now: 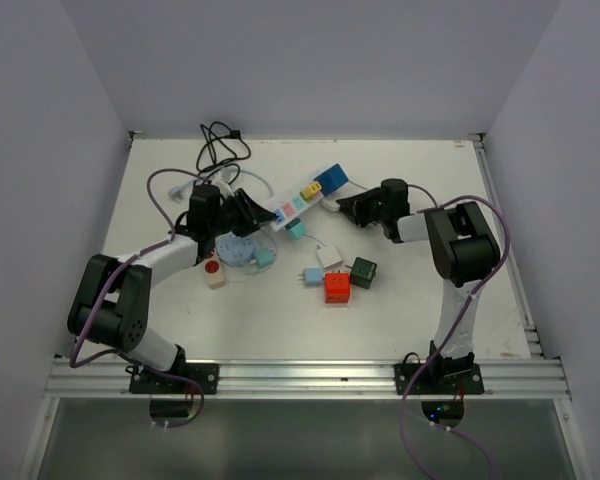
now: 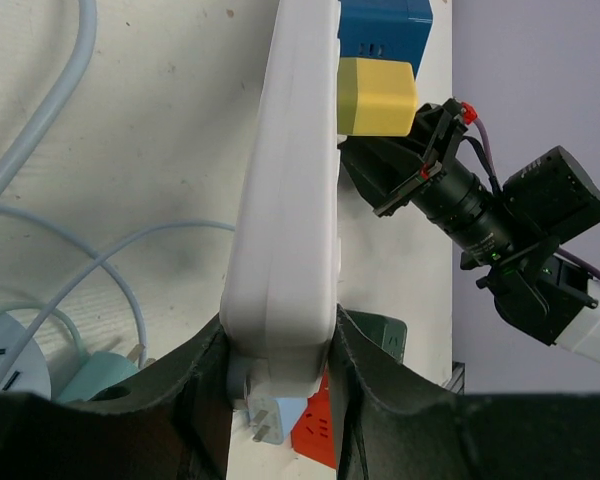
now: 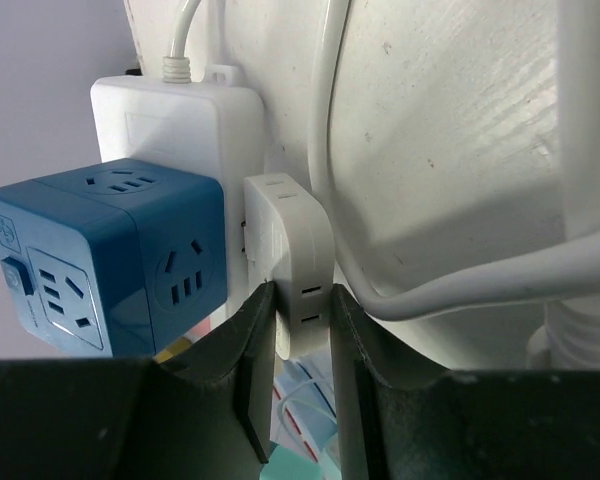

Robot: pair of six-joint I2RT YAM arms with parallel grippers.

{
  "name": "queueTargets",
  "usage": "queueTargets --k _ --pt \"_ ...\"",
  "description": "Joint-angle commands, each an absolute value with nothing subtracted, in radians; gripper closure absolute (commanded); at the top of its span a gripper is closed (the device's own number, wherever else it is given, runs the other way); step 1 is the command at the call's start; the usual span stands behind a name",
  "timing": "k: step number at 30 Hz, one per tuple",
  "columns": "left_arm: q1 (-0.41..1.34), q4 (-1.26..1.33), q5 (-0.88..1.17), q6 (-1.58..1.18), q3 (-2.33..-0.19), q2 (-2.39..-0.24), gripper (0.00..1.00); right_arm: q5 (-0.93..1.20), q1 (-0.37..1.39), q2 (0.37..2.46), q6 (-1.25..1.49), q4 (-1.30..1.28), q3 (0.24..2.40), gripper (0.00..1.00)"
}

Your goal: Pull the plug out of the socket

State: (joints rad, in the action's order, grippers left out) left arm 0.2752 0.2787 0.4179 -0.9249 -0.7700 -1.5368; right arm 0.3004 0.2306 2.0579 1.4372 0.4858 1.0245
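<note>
A white power strip point(image 1: 292, 206) lies diagonally at the table's middle back. A blue cube adapter point(image 1: 330, 177) and a yellow plug point(image 1: 308, 190) sit in it. My left gripper point(image 1: 252, 211) is shut on the strip's near end; in the left wrist view the strip point(image 2: 285, 200) sits between the fingers of that gripper point(image 2: 280, 370). My right gripper point(image 1: 354, 207) is shut on a white USB charger plug point(image 3: 296, 255) that stands against the strip's side point(image 3: 175, 110), next to the blue cube point(image 3: 110, 250). Whether its pins are in the socket is hidden.
Loose on the table in front are a red cube socket point(image 1: 337, 287), a dark green cube point(image 1: 363, 272), a light blue plug point(image 1: 312, 275), a white plug point(image 1: 329, 256) and a teal plug point(image 1: 264, 257). A black cable point(image 1: 220, 140) coils at the back.
</note>
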Motion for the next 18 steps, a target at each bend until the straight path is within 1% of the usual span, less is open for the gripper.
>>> queueTargets --k 1,6,10,15,18 --pt "0.270 0.317 0.449 -0.936 -0.739 -1.517 1.00 0.247 0.239 2.011 1.431 0.469 0.999 1.00" --pt "0.250 0.334 0.448 -0.951 -0.732 -1.540 1.00 0.259 0.229 1.941 1.364 0.456 0.936 1.00" --pt "0.169 0.385 0.495 -0.986 -0.718 -1.557 1.00 0.259 0.212 1.884 1.315 0.451 0.864 1.00" --pt "0.080 0.382 0.502 -0.985 -0.718 -1.548 1.00 0.307 0.169 1.879 1.313 0.505 0.801 1.00" --pt "0.074 0.382 0.496 -0.980 -0.710 -1.543 1.00 0.318 0.166 1.879 1.312 0.515 0.801 1.00"
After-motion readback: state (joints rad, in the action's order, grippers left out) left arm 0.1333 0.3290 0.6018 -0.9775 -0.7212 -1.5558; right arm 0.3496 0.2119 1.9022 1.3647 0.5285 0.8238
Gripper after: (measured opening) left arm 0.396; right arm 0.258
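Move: The right fingers already pinch the white plug, its middle about 1 cm ahead and 1 cm left of that hand, still in the socket strip. The blue adapter stands about 6 cm ahead, 2 cm left and 4 cm above that hand; the yellow adapter about 3 cm ahead, 7 cm left and 4 cm above. From the left hand, which holds the strip's near-left end, the plug lies some 4 cm ahead, 13 cm right and 8 cm lower. Keeping its pinch, the right hand pulls the plug back about 5 cm; the left, still gripping, then shifts left 3. ##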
